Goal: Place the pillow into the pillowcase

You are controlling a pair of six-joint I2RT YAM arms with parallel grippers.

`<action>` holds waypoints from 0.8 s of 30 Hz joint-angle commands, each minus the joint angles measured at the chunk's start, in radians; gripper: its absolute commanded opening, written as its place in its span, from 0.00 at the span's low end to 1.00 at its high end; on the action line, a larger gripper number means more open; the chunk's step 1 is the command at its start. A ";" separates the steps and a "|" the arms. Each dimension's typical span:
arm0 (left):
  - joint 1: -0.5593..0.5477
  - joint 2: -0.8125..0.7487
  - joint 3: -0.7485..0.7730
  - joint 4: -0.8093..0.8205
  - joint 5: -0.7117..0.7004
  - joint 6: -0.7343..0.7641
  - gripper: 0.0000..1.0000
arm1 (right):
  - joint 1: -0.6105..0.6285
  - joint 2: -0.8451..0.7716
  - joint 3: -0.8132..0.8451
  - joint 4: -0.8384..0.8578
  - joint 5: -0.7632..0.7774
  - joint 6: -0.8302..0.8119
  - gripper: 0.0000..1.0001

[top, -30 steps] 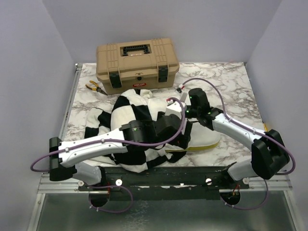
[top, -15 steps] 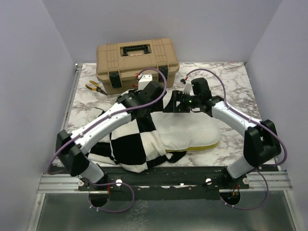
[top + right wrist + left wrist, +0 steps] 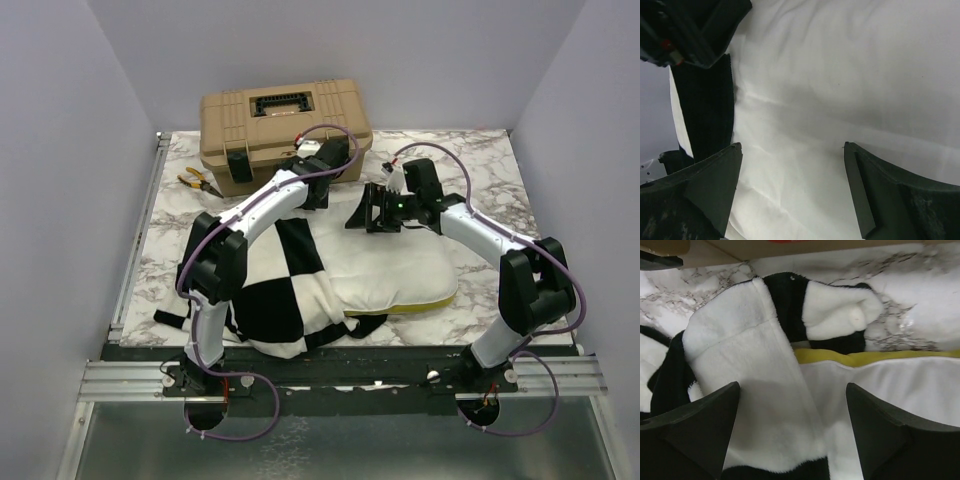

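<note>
The white pillow (image 3: 400, 268) lies across the table's middle, its yellow edge strip (image 3: 425, 303) toward the front. The black and cream checkered pillowcase (image 3: 280, 295) covers its left part. My left gripper (image 3: 318, 192) hangs open over the far edge, just before the toolbox. In the left wrist view the fleecy pillowcase (image 3: 750, 390) and the pillow (image 3: 900, 385) lie under the left gripper (image 3: 792, 387), with nothing held. My right gripper (image 3: 366, 215) is open above the pillow's far side. Its wrist view shows the right gripper (image 3: 792, 146) empty over bare pillow (image 3: 850, 75).
A tan toolbox (image 3: 285, 125) stands at the back, close behind both grippers. Yellow-handled pliers (image 3: 198, 181) lie to its left. A black pillowcase strap (image 3: 172, 318) trails at the front left. Walls close in on both sides.
My left arm has swung from the front of the pillow to the far side by the toolbox. The right gripper has opened wide and drawn back. The pillowcase now lies flatter over the pillow's left part.
</note>
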 commanded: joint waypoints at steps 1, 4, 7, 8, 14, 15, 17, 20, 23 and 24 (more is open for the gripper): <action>0.027 0.035 -0.007 -0.067 0.014 0.068 0.83 | -0.019 -0.023 0.007 -0.011 -0.040 -0.006 0.88; 0.027 0.025 -0.037 -0.031 0.055 0.089 0.64 | -0.029 -0.017 0.024 -0.019 -0.054 -0.013 0.88; 0.021 0.002 -0.039 -0.011 0.079 0.083 0.32 | -0.036 -0.012 0.036 -0.017 -0.071 -0.016 0.88; 0.015 -0.014 -0.038 -0.005 0.079 0.076 0.23 | -0.037 -0.012 0.040 -0.014 -0.077 -0.020 0.88; -0.049 -0.110 -0.012 0.067 0.168 0.073 0.00 | -0.042 -0.001 0.067 -0.004 -0.081 -0.040 0.88; -0.062 -0.118 -0.006 0.084 0.203 0.075 0.00 | -0.043 0.002 0.073 -0.004 -0.080 -0.041 0.88; -0.084 -0.131 0.002 0.124 0.294 0.079 0.00 | -0.050 0.007 0.082 -0.004 -0.075 -0.046 0.88; -0.117 -0.161 -0.019 0.238 0.435 0.061 0.00 | -0.065 0.010 0.086 0.009 -0.070 -0.053 0.88; -0.125 -0.201 -0.089 0.405 0.598 0.015 0.00 | -0.090 0.015 0.092 0.007 -0.067 -0.072 0.88; -0.127 -0.213 -0.113 0.452 0.608 -0.003 0.00 | -0.099 0.017 0.092 0.006 -0.064 -0.084 0.88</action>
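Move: The pillowcase's white mouth edge, lying over the pillow, is just under the open left fingers, about 3 cm down and 1 cm left. From the left hand the pillow's middle is about 14 cm right, 10 cm back and 6 cm lower; the toolbox's middle is some 16 cm ahead and 5 cm left. From the right hand that edge is about 11 cm left, 3 cm ahead and 4 cm down. The left fingers pinch the white mouth edge of the pillowcase: the hand dips about 3 cm with a small shift left and shuts on the cloth. It then draws that edge to the right across the pillow, some 12 cm, while rising and easing back a little and rolling left side down and clockwise. The right hand, still open over the pillow, rises and edges forward about 3 cm each. ##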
